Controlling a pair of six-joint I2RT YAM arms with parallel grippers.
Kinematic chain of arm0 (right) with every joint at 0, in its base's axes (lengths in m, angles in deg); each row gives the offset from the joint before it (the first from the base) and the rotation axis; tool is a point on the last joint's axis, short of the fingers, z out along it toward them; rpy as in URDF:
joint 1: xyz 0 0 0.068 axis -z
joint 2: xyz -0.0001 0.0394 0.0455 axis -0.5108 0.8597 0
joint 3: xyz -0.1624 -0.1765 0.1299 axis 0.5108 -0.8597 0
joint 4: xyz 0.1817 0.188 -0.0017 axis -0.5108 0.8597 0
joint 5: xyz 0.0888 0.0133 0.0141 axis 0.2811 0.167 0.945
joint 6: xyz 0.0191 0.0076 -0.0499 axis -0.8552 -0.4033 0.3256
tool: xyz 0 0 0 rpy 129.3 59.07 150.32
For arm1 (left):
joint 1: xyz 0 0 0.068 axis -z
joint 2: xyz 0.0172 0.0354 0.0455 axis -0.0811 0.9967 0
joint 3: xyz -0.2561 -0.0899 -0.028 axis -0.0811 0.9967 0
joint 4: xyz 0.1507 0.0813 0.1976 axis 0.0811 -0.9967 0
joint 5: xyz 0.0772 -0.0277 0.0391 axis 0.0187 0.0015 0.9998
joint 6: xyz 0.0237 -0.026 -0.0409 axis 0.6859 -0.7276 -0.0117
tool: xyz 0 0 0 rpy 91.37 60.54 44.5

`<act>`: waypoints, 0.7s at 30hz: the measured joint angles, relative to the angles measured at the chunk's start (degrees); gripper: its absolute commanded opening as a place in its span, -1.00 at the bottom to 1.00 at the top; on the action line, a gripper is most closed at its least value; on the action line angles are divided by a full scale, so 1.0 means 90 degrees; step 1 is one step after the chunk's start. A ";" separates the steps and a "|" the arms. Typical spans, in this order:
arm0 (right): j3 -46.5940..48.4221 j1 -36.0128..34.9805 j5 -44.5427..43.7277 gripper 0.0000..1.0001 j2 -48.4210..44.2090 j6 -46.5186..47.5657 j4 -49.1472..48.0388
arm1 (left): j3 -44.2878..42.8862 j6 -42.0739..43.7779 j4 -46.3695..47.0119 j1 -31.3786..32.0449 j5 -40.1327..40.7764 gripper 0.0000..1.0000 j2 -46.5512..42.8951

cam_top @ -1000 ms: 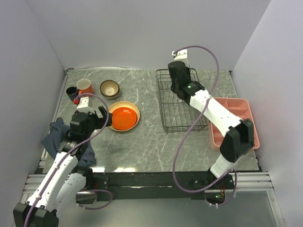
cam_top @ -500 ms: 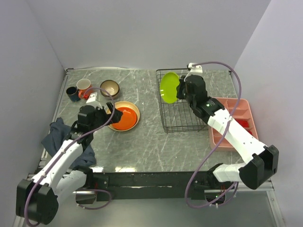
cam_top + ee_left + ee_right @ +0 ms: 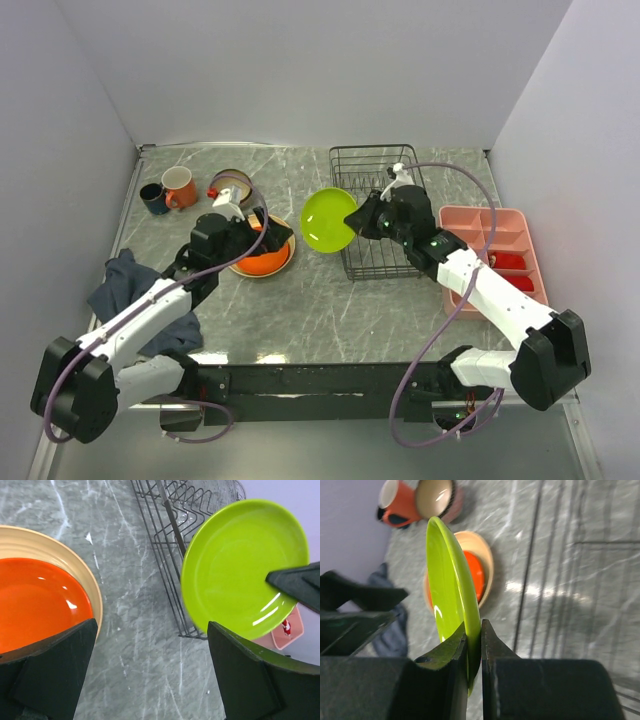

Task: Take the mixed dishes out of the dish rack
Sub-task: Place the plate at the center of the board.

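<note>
My right gripper (image 3: 357,218) (image 3: 474,625) is shut on the rim of a lime-green plate (image 3: 328,220) (image 3: 445,580) (image 3: 240,565). The plate hangs tilted in the air just left of the black wire dish rack (image 3: 345,265) (image 3: 165,540). My left gripper (image 3: 272,232) (image 3: 151,625) is open and empty. It hovers over an orange-red plate (image 3: 262,264) (image 3: 35,600) stacked on a tan plate (image 3: 287,250) (image 3: 75,570), facing the green plate. An orange mug (image 3: 180,187), a dark-blue cup (image 3: 152,197) and a brown bowl (image 3: 232,180) stand at the far left.
A pink divided tray (image 3: 500,225) with red items (image 3: 510,260) lies right of the rack. A blue cloth (image 3: 125,290) is crumpled at the table's left edge under the left arm. Grey walls close in the table on three sides.
The right arm has lifted the green plate out of the rack and carried it left and nearer. The left arm has swung right over the stacked plates, its gripper still open.
</note>
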 measured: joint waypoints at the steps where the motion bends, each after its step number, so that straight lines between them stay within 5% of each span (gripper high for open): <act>1: -0.0061 0.0000 0.0153 -0.95 0.0000 -0.0102 -0.0087 | -0.0017 -0.0044 0.0049 0.0044 0.0015 0.92 0.0068; 13: -0.0362 0.0019 0.1158 -0.95 0.0063 -0.0828 -0.0945 | -0.0080 -0.0668 0.0398 0.0189 0.0117 0.41 0.0561; 16: -0.0403 0.0036 0.1292 -0.94 0.0121 -0.0940 -0.1093 | -0.0078 -0.0831 0.0549 0.0204 0.0066 0.03 0.0595; 17: -0.0437 0.0039 0.1319 -0.94 0.0126 -0.0981 -0.1137 | -0.0075 -0.0899 0.0627 0.0206 0.0032 -0.27 0.0617; 21: -0.0517 0.0051 0.1421 -0.92 0.0219 -0.1098 -0.1253 | 0.0015 -0.1166 0.0984 0.0248 -0.0155 -0.90 0.0648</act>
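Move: The green plate, held by its right rim in my right fingers, has its middle about 12 cm to the right of my left hand, 1 cm ahead and roughly level. The open left fingers it is being brought to are about 18 cm left of my right hand. From my left hand, the orange plate on the beige one lies some 7 cm left, level fore and aft, and 16 cm down; the dish rack is about 26 cm right, 6 cm ahead and 14 cm lower. I bring both hands together in the air: my right, still pinching the green plate's rim, carries it about 3.5 cm left and a little back, turning some 15 degrees so its left side rises. My left hand goes about 3 cm right to meet it, rolling some 10 degrees left side down, and its wide-open fingers close over the plate's near rim until they pinch it. ##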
